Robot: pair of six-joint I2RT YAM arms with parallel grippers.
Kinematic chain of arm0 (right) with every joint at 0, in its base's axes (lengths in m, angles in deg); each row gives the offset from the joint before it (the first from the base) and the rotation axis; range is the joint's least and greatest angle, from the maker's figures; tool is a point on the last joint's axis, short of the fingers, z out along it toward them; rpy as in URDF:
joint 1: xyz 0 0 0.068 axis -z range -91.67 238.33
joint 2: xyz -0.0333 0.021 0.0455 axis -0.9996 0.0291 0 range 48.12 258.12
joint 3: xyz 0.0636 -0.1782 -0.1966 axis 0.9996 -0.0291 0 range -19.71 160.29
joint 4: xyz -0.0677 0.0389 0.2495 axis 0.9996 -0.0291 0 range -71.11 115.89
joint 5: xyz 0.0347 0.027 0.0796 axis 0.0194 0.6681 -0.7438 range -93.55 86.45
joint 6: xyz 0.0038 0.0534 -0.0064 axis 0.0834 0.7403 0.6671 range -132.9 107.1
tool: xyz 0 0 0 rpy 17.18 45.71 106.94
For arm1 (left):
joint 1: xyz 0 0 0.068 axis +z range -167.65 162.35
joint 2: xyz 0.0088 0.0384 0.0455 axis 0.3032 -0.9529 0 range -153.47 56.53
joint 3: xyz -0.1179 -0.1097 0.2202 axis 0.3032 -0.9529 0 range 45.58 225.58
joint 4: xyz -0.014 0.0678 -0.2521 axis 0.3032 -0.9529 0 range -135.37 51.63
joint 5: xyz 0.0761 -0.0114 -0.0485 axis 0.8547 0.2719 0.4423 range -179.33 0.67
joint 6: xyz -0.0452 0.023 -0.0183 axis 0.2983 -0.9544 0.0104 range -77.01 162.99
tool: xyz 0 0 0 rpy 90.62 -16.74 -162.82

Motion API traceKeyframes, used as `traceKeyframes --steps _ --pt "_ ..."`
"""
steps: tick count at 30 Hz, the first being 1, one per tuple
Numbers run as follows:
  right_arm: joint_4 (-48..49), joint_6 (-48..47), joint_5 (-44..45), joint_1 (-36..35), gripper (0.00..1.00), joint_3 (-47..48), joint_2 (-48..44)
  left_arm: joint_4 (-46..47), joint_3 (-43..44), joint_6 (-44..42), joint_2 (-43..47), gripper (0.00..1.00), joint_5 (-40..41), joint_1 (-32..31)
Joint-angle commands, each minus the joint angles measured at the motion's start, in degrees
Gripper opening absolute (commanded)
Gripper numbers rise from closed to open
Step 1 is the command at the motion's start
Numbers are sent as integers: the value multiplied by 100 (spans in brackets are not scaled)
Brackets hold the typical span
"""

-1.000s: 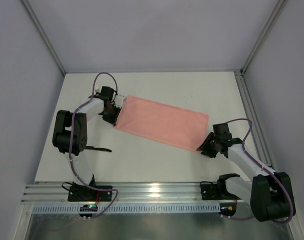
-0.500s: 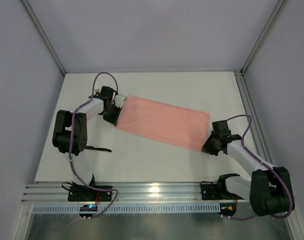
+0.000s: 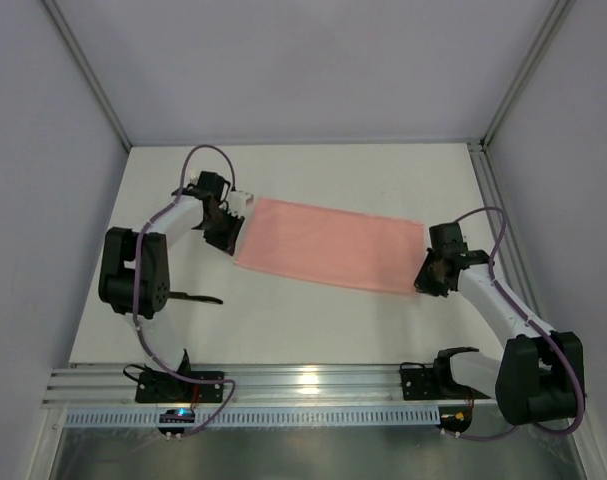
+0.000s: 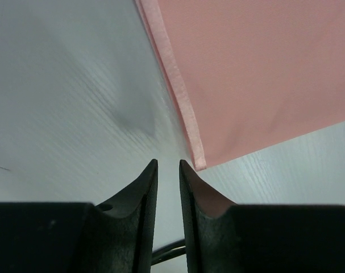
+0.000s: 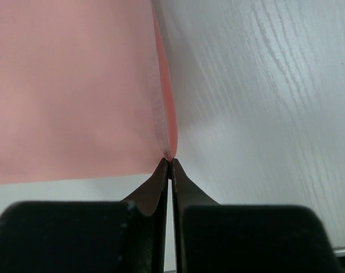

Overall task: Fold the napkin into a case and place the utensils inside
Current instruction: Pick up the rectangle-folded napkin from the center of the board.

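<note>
The salmon-pink napkin (image 3: 328, 245) lies as a long folded strip across the white table. My left gripper (image 3: 230, 235) is at the strip's left end. In the left wrist view its jaws (image 4: 167, 162) stand slightly open with nothing between them, and the napkin (image 4: 263, 74) corner lies just past the right fingertip. My right gripper (image 3: 424, 283) is at the near right corner. In the right wrist view it (image 5: 170, 161) is shut on that pinched-up corner of the napkin (image 5: 70, 85). A slim black utensil (image 3: 195, 297) lies by the left arm's base.
A metal rail (image 3: 303, 382) runs along the table's near edge. Grey walls and frame posts (image 3: 503, 215) close the table in at the left, back and right. The left arm's elbow (image 3: 133, 270) stands close to the utensil.
My right gripper has shut on the napkin's near right corner and drawn it to the right and back. My left jaws have parted slightly and let go of the left corner.
</note>
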Motion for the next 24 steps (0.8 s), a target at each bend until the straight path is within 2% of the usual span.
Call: traceKeyframes --steps 1,5,13,19,24 --pt "-357 -392 321 182 4 219 -4 -159 145 -31 256 24 -127 15" --pt "-506 -551 550 165 4 447 241 -80 145 48 98 25 -47 15" --pt "-542 -577 892 -256 4 869 769 -19 119 286 -245 25 -425 7" --pt "-665 -463 1165 -1178 4 1580 1585 -18 13 330 -351 24 -443 -90" --pt "-805 -436 1297 -2223 4 2871 2719 34 -136 339 -395 21 -443 -152"
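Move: My right hand already pinches the napkin's near-right corner, held a few centimetres off the board; the napkin's middle lies about 17 cm to its left, 9 cm ahead and 4 cm lower, and the far-right corner some 14 cm ahead, 1 cm to its right. The near-left corner is about 2 cm back, 2 cm right and 3 cm below my left hand, with the knife roughly 9 cm back and 7 cm left of that hand. Still pinching the near-right corner, I first ease my right hand about 2 cm to the right, then swing it left and forward over the napkin, some 7 cm left and 5 cm ahead with only a slight rise, turning the wrist counter-clockwise by about 20 degrees. Meanwhile my left hand, fingers slightly open, sinks about 2 cm, edging right and back beside the near-left corner. ##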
